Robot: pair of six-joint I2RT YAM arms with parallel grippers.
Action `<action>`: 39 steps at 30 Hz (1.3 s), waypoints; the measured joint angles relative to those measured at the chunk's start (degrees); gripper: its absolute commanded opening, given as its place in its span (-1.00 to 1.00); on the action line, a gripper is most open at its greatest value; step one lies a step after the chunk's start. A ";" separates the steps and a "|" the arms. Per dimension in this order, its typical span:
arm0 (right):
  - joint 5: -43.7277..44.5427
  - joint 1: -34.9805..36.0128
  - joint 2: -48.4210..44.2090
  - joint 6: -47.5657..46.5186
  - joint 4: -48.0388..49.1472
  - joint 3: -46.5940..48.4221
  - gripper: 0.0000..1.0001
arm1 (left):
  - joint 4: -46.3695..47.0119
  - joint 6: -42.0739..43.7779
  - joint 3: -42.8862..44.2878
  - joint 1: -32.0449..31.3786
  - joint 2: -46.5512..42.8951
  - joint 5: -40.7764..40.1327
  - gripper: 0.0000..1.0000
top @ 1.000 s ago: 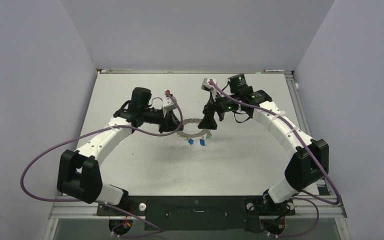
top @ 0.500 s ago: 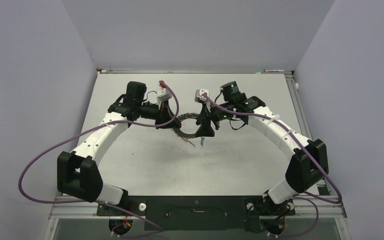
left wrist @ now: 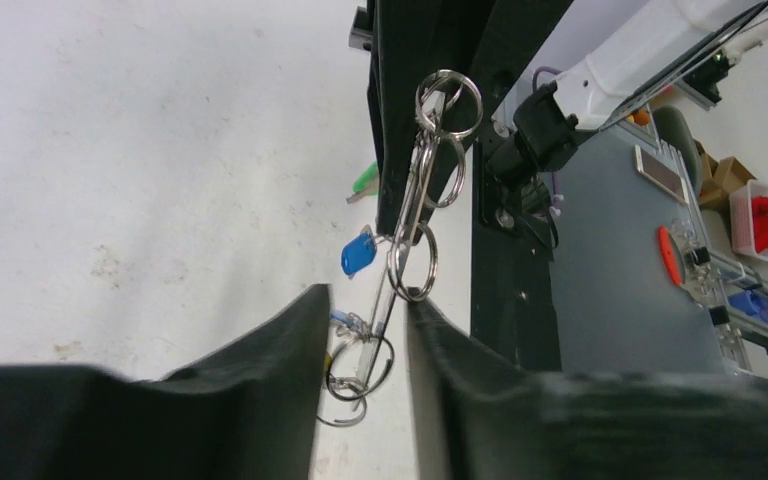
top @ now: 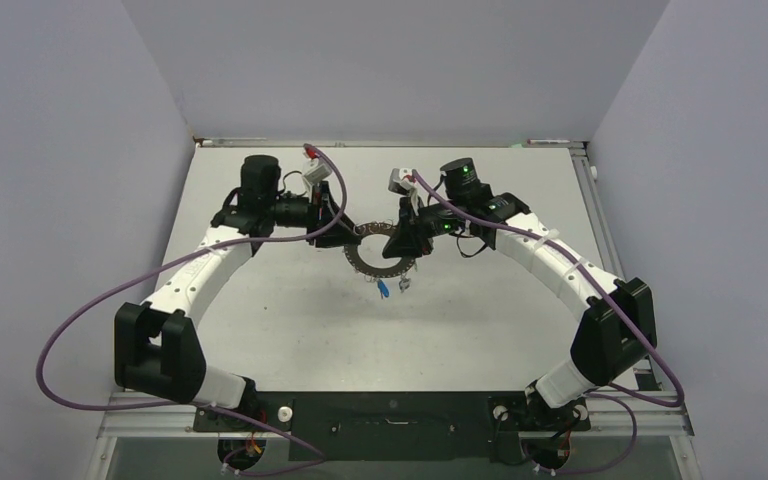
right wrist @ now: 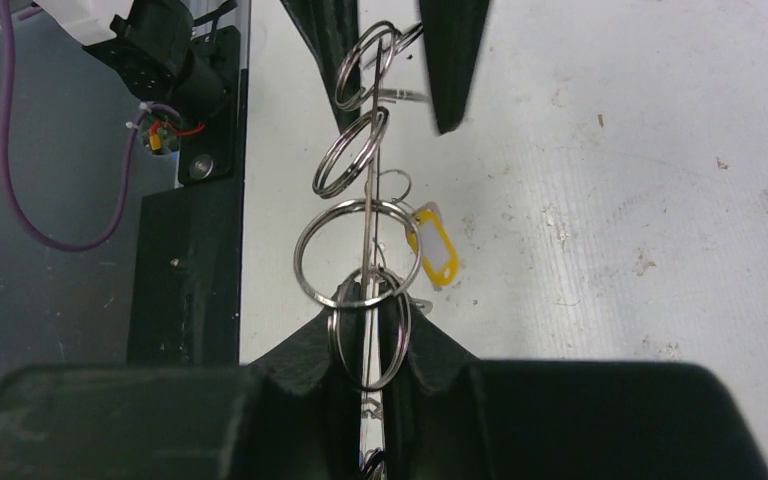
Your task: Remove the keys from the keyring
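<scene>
The keyring (top: 380,258), a flat grey disc with wire loops on its rim, is held off the table and stands tilted. My right gripper (top: 401,240) is shut on its right rim. In the right wrist view the ring (right wrist: 368,250) runs edge-on out of the closed gripper (right wrist: 370,320), with a yellow key (right wrist: 434,245) beside it. My left gripper (top: 343,232) is at the ring's upper left. In the left wrist view its fingers (left wrist: 270,360) straddle the ring's edge (left wrist: 405,230) with gaps on both sides. A blue key (left wrist: 359,254) and a green key (left wrist: 364,180) hang from loops.
The white table (top: 290,330) has raised edges and grey walls on three sides. The arms' purple cables (top: 110,300) loop out over the left side. The black base plate (top: 390,410) lies at the near edge.
Both grippers have moved toward the back of the table and lifted the ring. The ring has turned from lying nearly flat to standing tilted, keys dangling below.
</scene>
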 measured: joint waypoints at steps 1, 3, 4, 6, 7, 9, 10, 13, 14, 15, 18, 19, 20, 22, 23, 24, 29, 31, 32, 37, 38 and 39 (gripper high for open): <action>0.00 0.00 0.00 0.79 0.26 0.00 -0.89 | 3.89 -2.93 -1.22 0.61 -0.50 0.24 0.06; -0.04 0.00 0.00 2.21 0.92 0.00 -0.89 | 13.46 -10.95 -4.79 1.86 -2.25 0.48 0.24; -0.04 -0.02 0.00 2.86 1.27 0.00 -0.89 | 14.71 -11.93 -5.16 2.43 -2.49 0.59 0.32; -0.07 -0.09 0.00 4.17 1.73 0.02 -0.89 | 22.51 -18.64 -7.10 4.00 -3.50 0.81 0.46; -0.07 -0.15 0.00 4.52 1.81 0.07 -0.89 | 25.11 -20.85 -7.67 4.68 -3.85 0.90 0.50; -0.07 -0.35 0.00 5.73 2.25 0.20 -0.89 | 30.77 -25.33 -8.90 6.54 -4.44 1.09 0.56; -0.07 -0.46 0.00 6.51 2.58 0.28 -0.89 | 33.55 -27.34 -9.53 7.67 -4.66 1.11 0.58; -0.09 -0.98 0.00 8.83 3.78 0.85 -0.89 | 39.98 -31.61 -12.37 10.25 -5.20 1.33 0.61; -0.11 -1.22 0.00 9.55 4.20 1.09 -0.89 | 42.05 -32.92 -13.70 10.95 -5.33 1.42 0.61; -0.11 -1.36 0.00 10.21 4.63 1.31 -0.89 | 44.09 -34.05 -15.15 11.54 -5.51 1.51 0.61; -0.17 -1.81 0.00 11.80 5.49 2.21 -0.89 | 49.99 -36.72 -19.89 12.48 -5.81 1.60 0.61; -0.26 -1.95 0.00 12.11 5.70 2.47 -0.89 | 51.78 -37.42 -21.35 12.50 -5.84 1.64 0.61; -0.28 -2.03 0.00 12.59 6.01 2.80 -0.89 | 53.92 -37.97 -22.95 12.50 -5.84 1.64 0.61; -0.42 -2.10 0.00 13.35 6.40 3.21 -0.89 | 57.59 -38.80 -25.46 12.50 -5.84 1.73 0.61; -0.57 -2.10 0.00 13.62 6.40 3.39 -0.89 | 59.39 -39.10 -26.58 12.50 -5.84 1.75 0.61; -0.72 -2.10 0.00 13.99 6.43 3.65 -0.89 | 61.16 -39.34 -27.54 12.50 -5.84 1.75 0.61; -1.18 -2.10 0.00 14.86 6.58 4.59 -0.89 | 69.13 -40.13 -30.45 11.19 -5.79 2.21 0.63; -1.31 -2.10 0.00 15.04 6.69 4.98 -0.89 | 71.10 -39.95 -30.71 9.94 -5.64 2.27 0.63; -1.42 -2.10 0.00 15.08 6.71 5.16 -0.89 | 71.78 -39.76 -30.75 9.35 -5.46 2.29 0.63; -2.29 -2.10 0.00 15.82 6.78 6.05 -0.89 | 73.42 -37.81 -30.80 7.08 -3.67 2.08 0.63; -2.43 -2.10 0.00 15.96 6.75 6.23 -0.89 | 73.57 -37.33 -30.80 6.75 -3.23 1.99 0.62; -2.51 -2.10 0.00 16.11 6.78 6.38 -0.89 | 73.72 -36.96 -30.80 6.40 -2.80 1.86 0.61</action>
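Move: Hanging from the keyring's low left edge, the yellow key is about 8 cm below the left hand, 2 cm back and 1 cm to its right. The blue key lies roughly 4 cm back, 5 cm right and 11 cm below that hand; the second blue key is some 5 cm farther right at much the same depth. From the right hand, which already pinches the keyring, the yellow key is about 7 cm left, straight across, and 6 cm below. Spreading its fingers wide off the keyring's left edge, the left hand backs away about 6 cm left while rising and going forward, its fingers tipping up some 15 degrees. It then sinks and draws back, and finally eases 3 cm right, open, towards the yellow key. The right hand keeps its pinch and lifts the keyring about 6 cm, slightly forward. ##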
